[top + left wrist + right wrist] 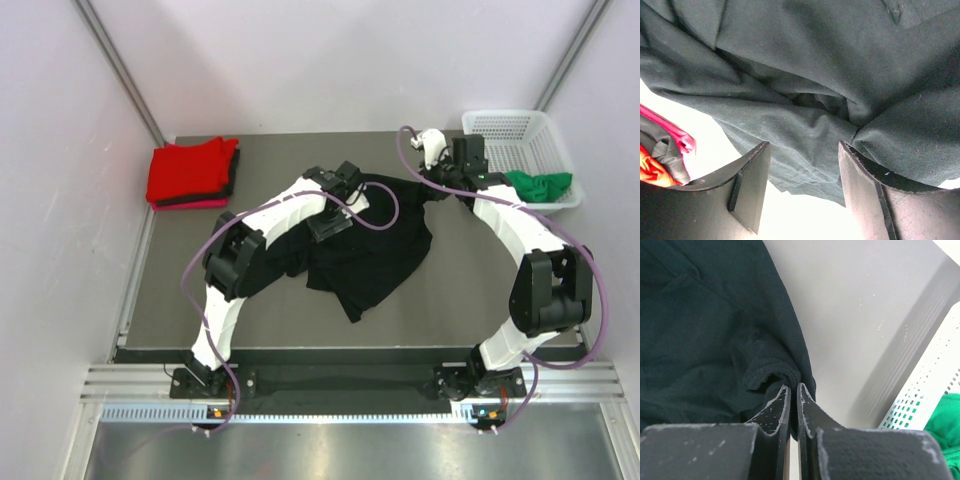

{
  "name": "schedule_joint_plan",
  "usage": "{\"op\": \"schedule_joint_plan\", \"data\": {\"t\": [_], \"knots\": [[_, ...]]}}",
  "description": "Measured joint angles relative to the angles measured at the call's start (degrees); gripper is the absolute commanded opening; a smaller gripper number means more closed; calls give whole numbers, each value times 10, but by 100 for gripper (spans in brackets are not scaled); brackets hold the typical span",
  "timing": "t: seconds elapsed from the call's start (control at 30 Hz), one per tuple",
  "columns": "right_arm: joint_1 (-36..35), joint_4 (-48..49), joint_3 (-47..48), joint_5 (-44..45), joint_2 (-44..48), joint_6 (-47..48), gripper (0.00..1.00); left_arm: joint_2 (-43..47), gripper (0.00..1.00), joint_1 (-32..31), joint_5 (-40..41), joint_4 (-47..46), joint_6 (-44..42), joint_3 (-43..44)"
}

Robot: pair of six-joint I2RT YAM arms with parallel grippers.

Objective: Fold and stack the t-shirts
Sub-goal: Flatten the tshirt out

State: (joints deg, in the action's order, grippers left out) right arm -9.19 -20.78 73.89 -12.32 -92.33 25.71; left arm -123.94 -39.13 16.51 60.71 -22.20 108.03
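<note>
The black t-shirt (375, 255) lies crumpled across the middle of the table. My right gripper (794, 386) is shut on a hem of this shirt (700, 330) at its back right corner (432, 190). My left gripper (802, 147) is open at the shirt's back left part (348, 185). A fold of the dark cloth (805, 75) hangs just beyond its fingertips, not pinched. A folded red t-shirt (190, 170) tops a pile at the back left, with a pink edge (205, 204) under it. A green t-shirt (540, 185) lies bunched in the basket.
The white mesh basket (520, 130) stands at the back right corner, close beside my right gripper, its wall (920, 395) showing in the right wrist view. The pile's pink edge (670, 132) shows left of my left fingers. Grey walls enclose the table.
</note>
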Motion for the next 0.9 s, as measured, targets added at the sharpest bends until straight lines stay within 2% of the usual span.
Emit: {"op": "schedule_joint_plan", "data": {"t": [0.27,0.67,0.9], "knots": [[0,0,0,0,-2,0,0,-2,62,4,-1,0,0,-36],[0,0,0,0,-2,0,0,-4,62,15,-1,-1,1,-43],[0,2,0,0,-2,0,0,20,61,5,-2,-1,1,-109]]}}
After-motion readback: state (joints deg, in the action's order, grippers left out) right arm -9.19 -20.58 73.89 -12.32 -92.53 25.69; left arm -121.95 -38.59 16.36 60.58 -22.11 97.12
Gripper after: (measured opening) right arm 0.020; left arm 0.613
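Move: The raised fold on the left part of the black t-shirt lies about 4 cm back and 3 cm left of the left gripper, some 6 cm below. The red stack stands roughly 14 cm ahead of that gripper and 27 cm to its left. The shirt corner pinched by the right gripper is about 7 cm ahead and 21 cm to the left gripper's right. From the right gripper, the fold lies some 11 cm back and 24 cm left, well below. Bring the left gripper down, left and back onto the black shirt's fold, about 6 cm in all: sink leftward first, pause, then draw back towards yourself while still lowering. Keep its fingers parted and let the wrist tip some 10 degrees so they point more nearly straight down. Hold the right gripper still, shut on its shirt corner. ##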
